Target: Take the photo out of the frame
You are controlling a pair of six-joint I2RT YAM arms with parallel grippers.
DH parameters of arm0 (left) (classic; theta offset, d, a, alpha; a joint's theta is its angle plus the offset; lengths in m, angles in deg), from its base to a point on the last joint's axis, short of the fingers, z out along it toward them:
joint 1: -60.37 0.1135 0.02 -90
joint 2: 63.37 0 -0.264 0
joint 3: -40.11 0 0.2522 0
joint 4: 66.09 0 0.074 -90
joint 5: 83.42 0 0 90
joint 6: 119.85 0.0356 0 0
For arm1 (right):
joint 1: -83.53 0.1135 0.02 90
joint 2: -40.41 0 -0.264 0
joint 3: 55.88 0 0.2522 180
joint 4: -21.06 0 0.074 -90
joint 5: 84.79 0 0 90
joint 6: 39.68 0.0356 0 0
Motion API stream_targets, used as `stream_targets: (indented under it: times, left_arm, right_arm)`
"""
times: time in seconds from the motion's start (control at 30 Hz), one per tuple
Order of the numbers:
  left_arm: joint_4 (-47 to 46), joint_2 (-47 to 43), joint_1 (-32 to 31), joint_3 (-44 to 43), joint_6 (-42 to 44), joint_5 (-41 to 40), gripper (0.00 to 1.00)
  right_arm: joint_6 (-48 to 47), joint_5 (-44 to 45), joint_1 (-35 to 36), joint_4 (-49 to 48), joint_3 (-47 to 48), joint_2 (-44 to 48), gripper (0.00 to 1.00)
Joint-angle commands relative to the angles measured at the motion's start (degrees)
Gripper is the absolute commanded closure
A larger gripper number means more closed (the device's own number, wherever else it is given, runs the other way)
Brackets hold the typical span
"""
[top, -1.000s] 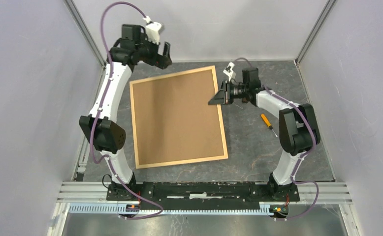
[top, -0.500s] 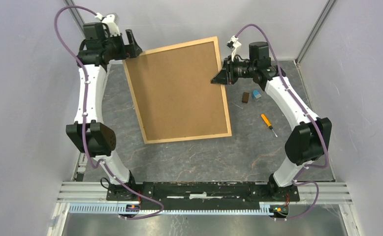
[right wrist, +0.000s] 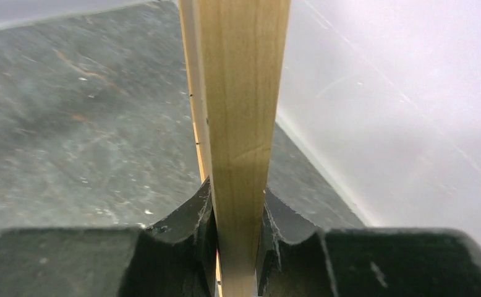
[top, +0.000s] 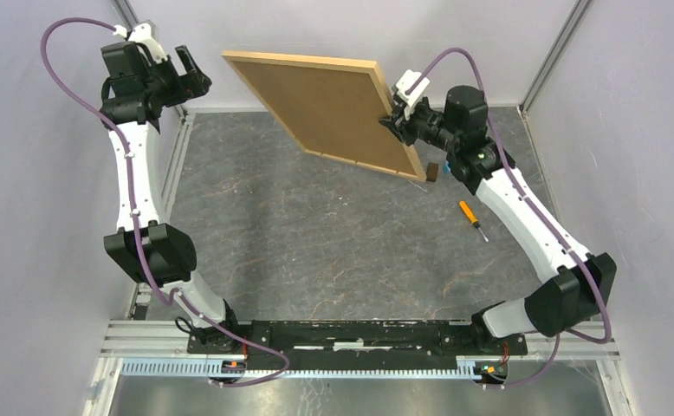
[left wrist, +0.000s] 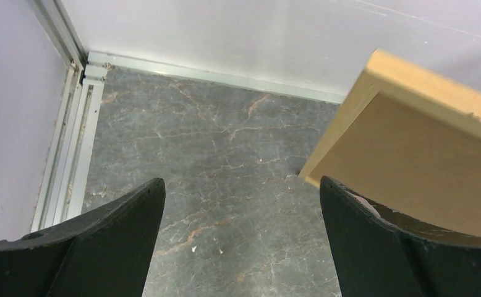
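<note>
The frame [top: 342, 108] hangs tilted in the air near the back wall, its plain brown back toward the top camera. My right gripper [top: 392, 117] is shut on its right-hand rim. In the right wrist view the light-wood rim [right wrist: 244, 93] stands edge-on, pinched between both fingers of that gripper [right wrist: 237, 199]. The photo is hidden. Far to the left, my left gripper [top: 193, 74] is raised and open, holding nothing. Through its spread fingers [left wrist: 241, 181] I see bare table, with a corner of the frame [left wrist: 423, 154] behind the right finger.
A small brown block [top: 433, 172] and an orange-handled screwdriver [top: 469, 215] lie on the grey marbled table [top: 316, 234] below the right arm. White walls and aluminium rails [left wrist: 71, 136] close in the back and sides.
The right arm has lifted the frame off the table and carried it up toward the back wall, tilting it. The left arm has swung up and to the left, staying open.
</note>
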Motion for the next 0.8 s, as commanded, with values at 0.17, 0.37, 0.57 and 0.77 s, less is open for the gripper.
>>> stream_targets:
  times: [0.17,0.37,0.57,0.77]
  left_arm:
    - [-3.44,-1.88,0.83,5.17,-2.74,2.19,0.0]
    - [-3.39,-1.9,1.08,7.01,-2.34,3.03,0.0]
    - [-2.96,-2.87,1.19,10.51,-1.15,3.86,0.0]
    - [-2.48,-5.19,1.1,16.61,0.11,4.58,0.0]
  right_arm:
    - [-28.53,19.4,11.09,-21.28,-21.37,13.67,1.0]
    - [-41.71,26.9,20.02,-36.55,-39.18,18.9,1.0]
    - [-52.52,31.57,28.43,-53.66,-55.74,19.57,1.0]
    - [-55.32,32.67,32.28,-64.72,-65.92,17.23,1.0]
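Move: About 34 cm below the right hand, some 6 cm back and 14 cm to its left, lies the bare table middle, where the held frame is going; the frame's own middle hangs about 17 cm left, 3 cm ahead and 5 cm below. A brown block stands roughly 9 cm ahead and 12 cm right, the screwdriver 5 cm back and 23 cm right, both at table height. From the left hand the table middle lies about 15 cm back, 32 cm right and 35 cm down. Swinging the frame over, the right hand keeps its pinch on the wooden edge and sinks about 20 cm towards the table while drawing back some 14 cm, the wrist rolling its left side down and tipping its fingers up, nearly 60 degrees in all. The empty left hand sinks about 9 cm, fingers staying open, tipping down slightly. ##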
